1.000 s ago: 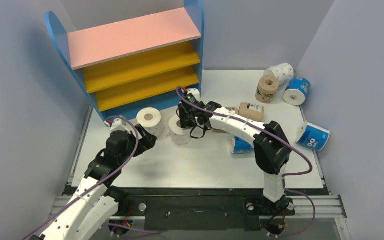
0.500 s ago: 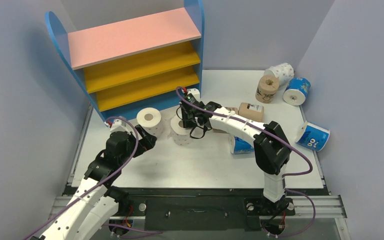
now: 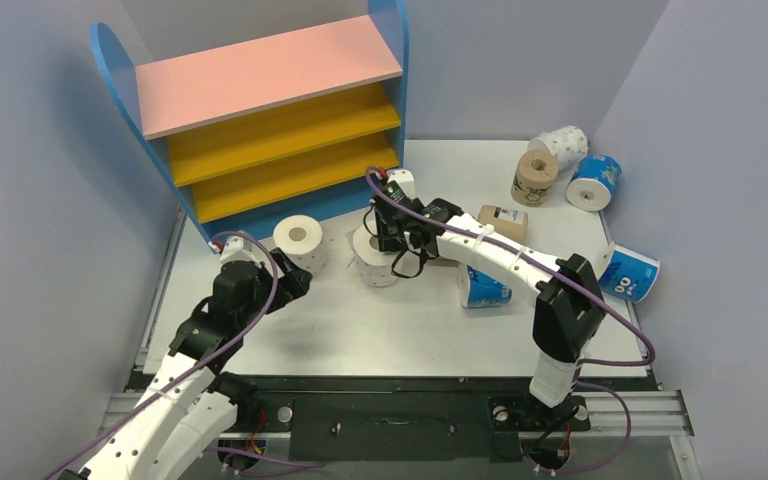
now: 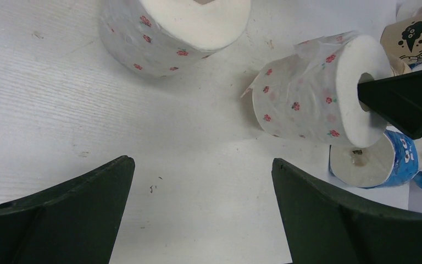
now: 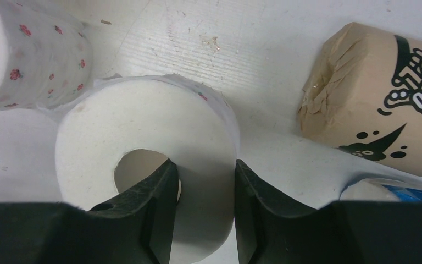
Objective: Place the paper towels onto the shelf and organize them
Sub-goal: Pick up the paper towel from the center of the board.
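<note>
My right gripper (image 5: 203, 170) is shut on the wall of a white dotted paper towel roll (image 5: 143, 126), one finger inside its core and the other outside. In the top view this roll (image 3: 375, 262) stands in front of the shelf (image 3: 260, 75), under the right gripper (image 3: 388, 240). A second white dotted roll (image 3: 298, 240) stands to its left. My left gripper (image 4: 203, 165) is open over bare table, short of that roll (image 4: 170, 33). All the shelf's boards are bare.
A tan printed roll (image 3: 502, 222) and a blue roll (image 3: 485, 288) lie just right of the held roll. Another blue roll (image 3: 628, 272) lies at the right wall. At the back right are a white dotted roll (image 3: 563, 145), a tan roll (image 3: 535, 175) and a blue roll (image 3: 594, 180).
The right jaws have closed on the dotted roll's wall. The right arm and the roll have shifted a little right, away from the other white roll. The left arm has not moved.
</note>
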Action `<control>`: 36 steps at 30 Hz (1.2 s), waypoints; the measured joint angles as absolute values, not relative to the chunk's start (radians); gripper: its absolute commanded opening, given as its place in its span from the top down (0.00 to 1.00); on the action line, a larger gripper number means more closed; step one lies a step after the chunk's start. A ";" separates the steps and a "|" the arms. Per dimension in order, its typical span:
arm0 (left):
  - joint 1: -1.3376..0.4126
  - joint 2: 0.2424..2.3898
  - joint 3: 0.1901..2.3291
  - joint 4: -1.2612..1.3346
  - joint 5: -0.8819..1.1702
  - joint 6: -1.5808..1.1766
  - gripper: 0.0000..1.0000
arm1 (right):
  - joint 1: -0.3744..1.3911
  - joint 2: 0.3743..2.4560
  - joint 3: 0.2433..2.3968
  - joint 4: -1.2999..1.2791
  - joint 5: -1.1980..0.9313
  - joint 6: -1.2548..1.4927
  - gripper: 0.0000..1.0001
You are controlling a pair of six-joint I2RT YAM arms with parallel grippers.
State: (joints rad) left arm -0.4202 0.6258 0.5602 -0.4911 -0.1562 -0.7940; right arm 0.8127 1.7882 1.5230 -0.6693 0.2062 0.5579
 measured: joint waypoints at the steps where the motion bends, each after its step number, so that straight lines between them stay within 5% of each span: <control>1: -0.420 0.628 0.564 -0.493 -0.158 -0.791 0.04 | 0.813 1.779 1.524 -0.675 0.210 0.557 0.73; 21: -0.420 0.727 0.738 -0.481 -0.199 -0.747 0.04 | 0.733 1.752 1.830 -0.802 0.247 0.515 0.73; 36: -0.420 0.822 0.747 -0.164 -0.177 -0.749 0.04 | 0.658 1.776 2.117 -0.859 0.246 0.550 0.71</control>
State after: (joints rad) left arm -0.4202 0.8219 0.7471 -0.1638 -0.1772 -0.7486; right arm 0.6582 1.7760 2.1166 -0.8585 0.2462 0.5499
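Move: The right hand already holds the center paper towel by its right-hand wall, the roll's middle about 4 cm left and 4 cm below. From this hand, the shelf's middle lies roughly 21 cm ahead, 20 cm left and 9 cm up; the standing towel is 1 cm ahead, 18 cm left, and the brown roll 3 cm ahead, 13 cm right, both about 6 cm lower. From the left hand, the held towel is some 9 cm ahead, 14 cm right and 4 cm down. Steeply up by about 21 cm, then also forward some 8 cm, the right hand carries the towel up by the shelf's right end, keeping its pinch on the roll's wall while the fingers tip upward and the wrist rolls its left side up. The left hand, empty and open, rises about 10 cm and goes forward towards the shelf, its fingers tipping up as well. ##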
